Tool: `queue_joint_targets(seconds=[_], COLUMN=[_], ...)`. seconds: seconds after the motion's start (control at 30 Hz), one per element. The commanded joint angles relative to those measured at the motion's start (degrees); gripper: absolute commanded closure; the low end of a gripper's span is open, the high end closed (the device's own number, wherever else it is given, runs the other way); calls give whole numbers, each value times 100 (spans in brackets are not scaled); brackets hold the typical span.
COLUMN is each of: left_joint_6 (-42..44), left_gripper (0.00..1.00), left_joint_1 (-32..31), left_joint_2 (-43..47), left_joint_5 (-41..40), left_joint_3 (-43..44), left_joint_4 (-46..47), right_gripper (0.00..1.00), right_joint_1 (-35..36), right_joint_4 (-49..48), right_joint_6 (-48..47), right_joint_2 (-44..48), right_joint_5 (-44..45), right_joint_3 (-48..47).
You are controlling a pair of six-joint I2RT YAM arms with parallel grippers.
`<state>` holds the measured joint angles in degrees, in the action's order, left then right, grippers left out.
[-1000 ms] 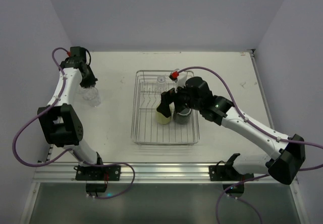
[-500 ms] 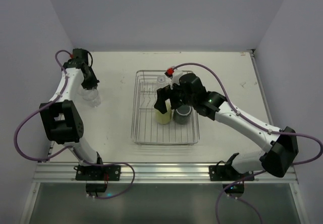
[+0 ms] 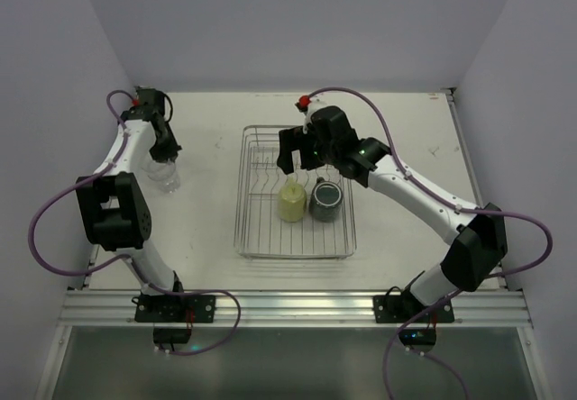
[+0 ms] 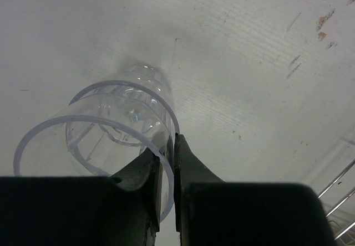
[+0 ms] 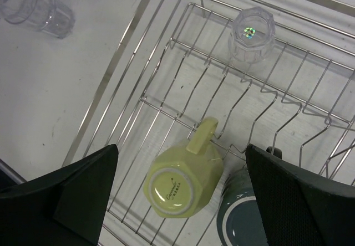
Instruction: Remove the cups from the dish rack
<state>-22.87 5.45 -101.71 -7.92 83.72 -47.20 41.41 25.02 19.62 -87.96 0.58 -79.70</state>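
Note:
The silver wire dish rack [image 3: 297,256] [image 5: 110,75] holds three cups, all upside down: a pale yellow cup [image 3: 291,203] [image 5: 182,183], a dark grey-blue mug [image 3: 325,203] [image 5: 243,225] and a clear tumbler [image 5: 252,31] at the far end. My right gripper [image 3: 302,159] [image 5: 180,201] hangs open above the yellow cup, touching nothing. On the table to the left, my left gripper [image 3: 164,151] [image 4: 167,163] is shut on the wall of a clear tumbler [image 3: 164,178] [image 4: 83,141], one finger inside and one outside. A second clear rim [image 4: 166,104] shows just behind it.
Upright plate prongs [image 5: 260,99] cross the rack between the far tumbler and the two near cups. White walls close the table at the back and both sides. A metal rail [image 3: 288,308] runs along the near edge by the arm bases.
My right gripper has drawn back from over the yellow cup toward the rack's far end, still open, leaving both near cups uncovered. The left gripper has stayed shut on the tumbler.

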Motion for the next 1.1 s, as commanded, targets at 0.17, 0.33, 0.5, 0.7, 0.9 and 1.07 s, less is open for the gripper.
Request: queue_joint_targets(seconds=[0.17,0.33,0.5,0.7,0.9,1.07], left_joint_6=[-7,-15,-50,-112,-182,-410], left_gripper=[70,53,47,42,39,39], left_joint_1=[-71,-71,-71,-114,-211,-246], left_joint_2=[11,134,362,907,1583,2399], left_joint_5=[-218,-306,-306,-219,62,1396], left_joint_3=[135,250,398,873,1471,1061], left_joint_4=[97,-8,-158,-518,-729,-72], right_gripper=[1,1,1,1,1,1], right_joint_1=[-115,-212,-274,-335,-326,-318], right_joint_4=[144,144,153,249,381,618], right_joint_6=[-37,-72,-142,-362,-626,-670], right_joint_2=[-300,-406,-590,-1038,-1802,-2487], right_joint_5=[21,-32,-32,83,845,1163], right_joint_3=[-397,-493,-599,-1098,-1706,-2382])
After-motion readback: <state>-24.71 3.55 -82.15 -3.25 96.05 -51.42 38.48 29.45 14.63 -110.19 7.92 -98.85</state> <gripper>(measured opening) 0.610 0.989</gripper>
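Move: My left hand is already at the nested clear cups on the table, pinching the upper one's rim; the stack's middle lies about 3 cm left and 6 cm below. For my open right hand, the clear cup in the dish rack is some 13 cm ahead, 3 cm left and 16 cm down. Beneath that hand, at similar depth, stand the yellow-green mug 2 cm left and the dark grey mug 6 cm right, both level with it fore and aft. I open my left fingers around the rim they pinch, holding the hand still to let go of the cup, then lift quickly about 20 cm straight off the stack, the fingertips swinging up and forward nearly 30 degrees. Meanwhile my right hand, kept wide open, dips a little, then speeds forward about 9 cm and down 5 cm over the rack towards its clear cup, touching nothing. ##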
